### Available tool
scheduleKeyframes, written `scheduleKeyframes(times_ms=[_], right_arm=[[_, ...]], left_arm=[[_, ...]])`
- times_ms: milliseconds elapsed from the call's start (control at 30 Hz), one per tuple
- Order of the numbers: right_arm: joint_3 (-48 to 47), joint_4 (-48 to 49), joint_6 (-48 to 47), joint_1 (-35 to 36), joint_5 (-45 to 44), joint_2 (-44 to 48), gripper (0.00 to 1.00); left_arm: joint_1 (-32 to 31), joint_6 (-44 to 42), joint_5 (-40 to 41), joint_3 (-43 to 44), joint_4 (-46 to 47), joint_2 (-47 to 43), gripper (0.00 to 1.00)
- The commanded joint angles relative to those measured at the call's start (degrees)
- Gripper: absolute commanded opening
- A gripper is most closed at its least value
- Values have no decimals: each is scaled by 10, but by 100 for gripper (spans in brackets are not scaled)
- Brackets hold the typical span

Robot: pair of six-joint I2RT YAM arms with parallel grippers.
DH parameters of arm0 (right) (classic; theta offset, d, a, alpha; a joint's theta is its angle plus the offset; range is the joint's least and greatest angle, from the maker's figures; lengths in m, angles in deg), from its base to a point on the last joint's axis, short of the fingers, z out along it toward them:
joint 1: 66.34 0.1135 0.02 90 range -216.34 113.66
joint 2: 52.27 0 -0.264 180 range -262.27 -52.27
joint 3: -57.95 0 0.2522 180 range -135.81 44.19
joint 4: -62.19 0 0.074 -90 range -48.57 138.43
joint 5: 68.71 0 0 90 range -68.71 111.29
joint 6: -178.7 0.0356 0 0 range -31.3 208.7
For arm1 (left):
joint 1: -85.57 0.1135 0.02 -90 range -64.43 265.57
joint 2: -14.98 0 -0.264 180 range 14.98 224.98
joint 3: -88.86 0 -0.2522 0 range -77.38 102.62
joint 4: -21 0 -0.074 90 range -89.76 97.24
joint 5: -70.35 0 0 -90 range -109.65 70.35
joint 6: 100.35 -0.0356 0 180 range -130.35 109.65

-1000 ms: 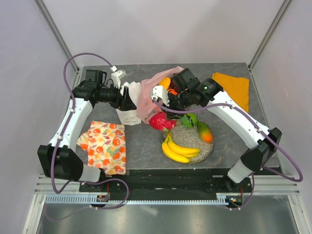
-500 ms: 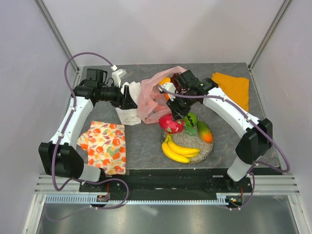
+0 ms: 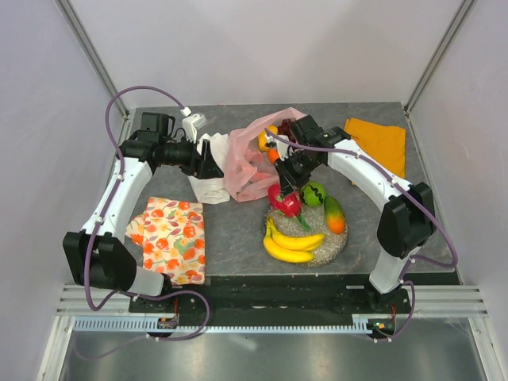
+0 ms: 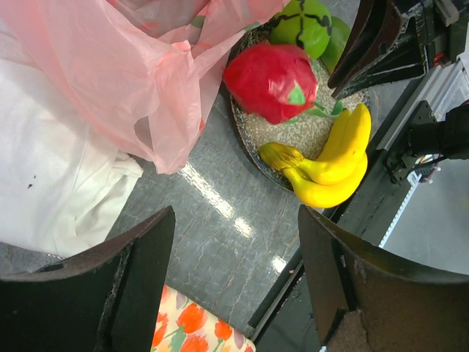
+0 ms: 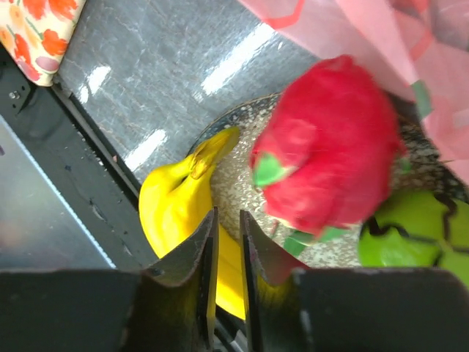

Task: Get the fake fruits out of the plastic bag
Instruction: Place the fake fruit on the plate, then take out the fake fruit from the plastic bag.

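Observation:
The pink plastic bag (image 3: 246, 163) (image 4: 124, 81) (image 5: 366, 29) lies crumpled at the table's middle back, with an orange-yellow fruit (image 3: 268, 136) showing at its mouth. A glittery dish (image 3: 333, 246) holds the banana bunch (image 3: 294, 244) (image 5: 172, 205), green fruit (image 3: 314, 192), mango (image 3: 334, 214) and the pink dragon fruit (image 3: 284, 200) (image 4: 271, 81) (image 5: 330, 154), which looks blurred. My right gripper (image 3: 287, 178) (image 5: 227, 227) hovers over the dish beside the dragon fruit, jaws a narrow gap apart with nothing between. My left gripper (image 3: 213, 163) (image 4: 234, 279) stands wide open left of the bag, empty.
A white cloth (image 3: 208, 186) lies under the bag's left side. A fruit-patterned cloth (image 3: 171, 238) sits at the front left and an orange cloth (image 3: 381, 143) at the back right. The table's front edge runs just past the dish.
My right gripper carried the dragon fruit from beside the bag rightward onto the dish, and the fruit now sits free of the jaws, which have narrowed. The left arm has not moved.

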State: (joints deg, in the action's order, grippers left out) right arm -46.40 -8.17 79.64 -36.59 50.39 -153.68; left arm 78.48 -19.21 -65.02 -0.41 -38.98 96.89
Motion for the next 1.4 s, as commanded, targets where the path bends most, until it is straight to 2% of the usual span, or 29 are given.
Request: scheduleKeyframes(times_ms=[0,67,167,300,467,500,633,733,900,1033,1367], right_arm=[[15,11,32,-2,30,-3,27],[-3,6,28,-3,46,-1,29],[-52,-1,12,-4,68,5,35],[-141,-3,-21,-12,72,8,53],[-185,37,-27,-15,-17,-20,64],[-192,48,-27,-15,-57,-29,66],[-246,53,-56,-15,-134,-102,67],[-283,59,-108,-15,-175,-151,68],[-346,68,-185,-15,-230,-228,74],[-376,72,-197,-15,-265,-297,80],[-395,83,-206,-15,-301,-372,86]], left_arm=[[4,-1,-3,5,5,-10,75],[5,-1,-4,10,4,-4,75],[4,0,-4,20,5,4,75],[4,8,-5,33,14,21,75],[2,17,-10,65,16,49,75],[2,18,-12,70,15,54,75],[-6,20,-16,94,15,83,75],[-24,12,26,113,10,103,75],[-32,-1,26,125,-2,94,75],[-32,-11,22,101,-2,84,75],[-32,2,-4,91,-1,84,75]])
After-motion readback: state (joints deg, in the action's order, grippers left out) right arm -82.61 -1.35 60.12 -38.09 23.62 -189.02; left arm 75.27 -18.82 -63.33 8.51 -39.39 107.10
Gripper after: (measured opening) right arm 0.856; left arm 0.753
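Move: The orange in the bag lies about 20 cm ahead of the right hand, 3 cm to its left and 12 cm below. The yellow pepper is some 6 cm beyond the orange. The red dragon fruit, already free of the right fingers, is about 3 cm ahead and 2 cm left, 8 cm lower, with the watermelon 8 cm to the fruit's right. From the left hand the orange is about 14 cm ahead, 16 cm right, 19 cm below. Up by some 10 cm and forward off the plate, the right hand arcs over towards the bag, then sinks steeply in at its mouth to the orange, ending about 20 cm farther out and 8 cm lower. Its fingers spread from nearly shut to wide while tilting round to point down and forward. The left hand, open and empty, eases forward about 4 cm and slightly right towards the bag. ##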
